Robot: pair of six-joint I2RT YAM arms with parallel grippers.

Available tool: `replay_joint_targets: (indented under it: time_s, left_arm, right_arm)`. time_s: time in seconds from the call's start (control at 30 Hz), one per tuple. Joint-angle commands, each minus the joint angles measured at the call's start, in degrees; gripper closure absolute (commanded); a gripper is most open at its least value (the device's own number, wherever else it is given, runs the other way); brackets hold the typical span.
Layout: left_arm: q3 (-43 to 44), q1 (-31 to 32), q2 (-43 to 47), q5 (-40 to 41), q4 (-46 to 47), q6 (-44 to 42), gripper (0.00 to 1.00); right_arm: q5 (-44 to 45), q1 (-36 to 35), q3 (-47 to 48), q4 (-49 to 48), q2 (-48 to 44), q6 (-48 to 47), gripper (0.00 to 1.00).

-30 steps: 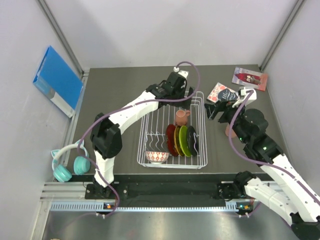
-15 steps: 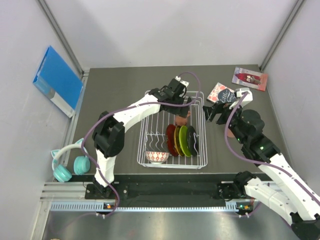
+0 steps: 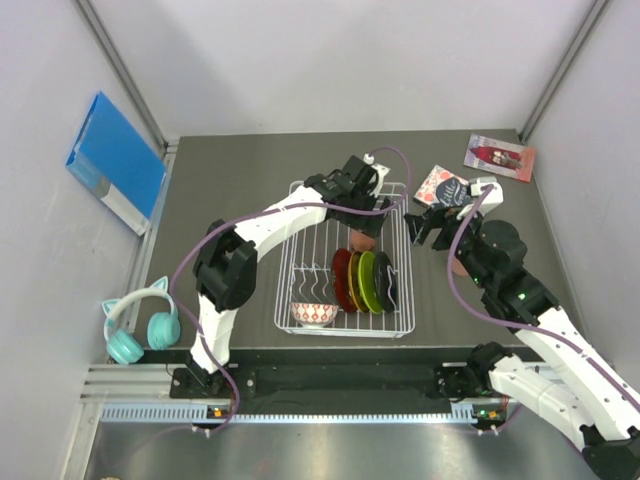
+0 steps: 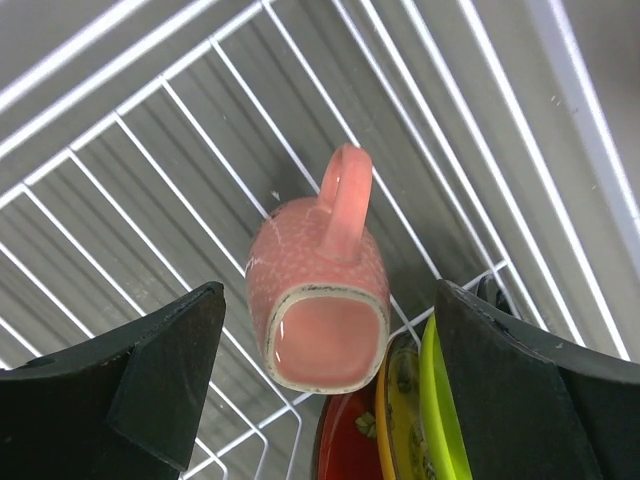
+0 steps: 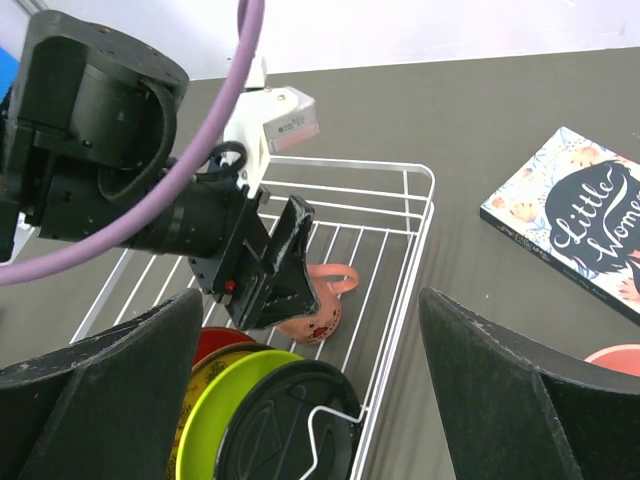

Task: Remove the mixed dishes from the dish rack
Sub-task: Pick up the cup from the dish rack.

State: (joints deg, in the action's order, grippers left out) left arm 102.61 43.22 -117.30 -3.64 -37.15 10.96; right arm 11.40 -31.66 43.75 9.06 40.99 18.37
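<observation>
The dish rack [image 3: 283, 268] is a white wire basket in the middle of the table. A small salmon mug [image 4: 320, 300] lies on its side on the rack floor, handle pointing up. My left gripper [image 3: 363, 212] hangs open just over the mug [image 3: 362, 239], one finger on each side and touching neither. Red, amber, lime-green and black plates [image 3: 363, 280] stand in the slots, and a patterned bowl [image 3: 314, 313] sits at the near left. My right gripper [image 3: 434, 222] is open and empty beside the rack's right rim.
Two booklets [image 3: 447, 185] [image 3: 498, 153] lie at the back right. A blue folder [image 3: 115, 160] leans on the left wall. Teal headphones [image 3: 140, 330] sit at the near left. A salmon dish [image 5: 620, 358] stands on the table right of the rack.
My left gripper has dropped from the rack's far rim down into the rack and now straddles the mug, its jaws slightly narrower. The right arm has barely moved.
</observation>
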Motion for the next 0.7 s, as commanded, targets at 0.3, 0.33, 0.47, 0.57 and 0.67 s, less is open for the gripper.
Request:
replay_joint_targets:
  time_s: [0.3,0.33,0.47,0.57,0.67]
  left_arm:
    - [-1.88,0.28,-3.02,-0.32,-0.91,-0.85,0.19]
    - [-1.88,0.37,-3.20,-0.58,-1.08,-0.85,0.23]
    - [-1.97,0.28,-3.03,-0.15,-1.26,-0.94,0.42]
    - [-1.97,0.28,-1.98,0.82,-1.44,-1.38,0.51]
    - [-1.97,0.28,-0.84,1.35,-1.44,-1.82,0.64]
  right_arm:
    - [-0.33,-0.68,-0.77,-1.59,-0.39,-0.62,0.12]
    - [-0.32,-0.68,-0.68,-1.50,-0.39,-0.70,0.12]
    - [0.03,-0.68,-0.59,-1.41,-0.39,-0.70,0.12]
    - [0.03,-0.68,-0.50,-1.68,-0.04,-0.70,0.12]
    - [0.12,-0.68,-0.42,-1.76,0.05,-0.70,0.12]
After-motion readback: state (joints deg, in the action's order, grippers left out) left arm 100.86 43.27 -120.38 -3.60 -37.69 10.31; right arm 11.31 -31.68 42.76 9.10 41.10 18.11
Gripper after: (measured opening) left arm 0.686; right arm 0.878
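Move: The upside-down cup sits almost straight under the open left fingers, its middle about 6 cm below them, 1 cm back and 1 cm left. Behind it stand the plates, middles some 5 cm below the hand: the green one about 11 cm back and level sideways, the red one 10 cm back and 5 cm left, the black one 11 cm back and 5 cm right. From the right hand the cup lies roughly 8 cm ahead, 14 cm left and 22 cm below. The left hand sinks about 4 cm onto the cup in the rack, easing only slightly back and left and keeping its slanted, downward-pointing attitude, so that the open fingers come down either side of the cup near its upturned base, in front of the plates. Towards the end of the descent the fingers close by roughly a fifth of their range and stop still well apart, pinching the cup's two sides, and the hand then stays low, keeping that grip without lifting. ##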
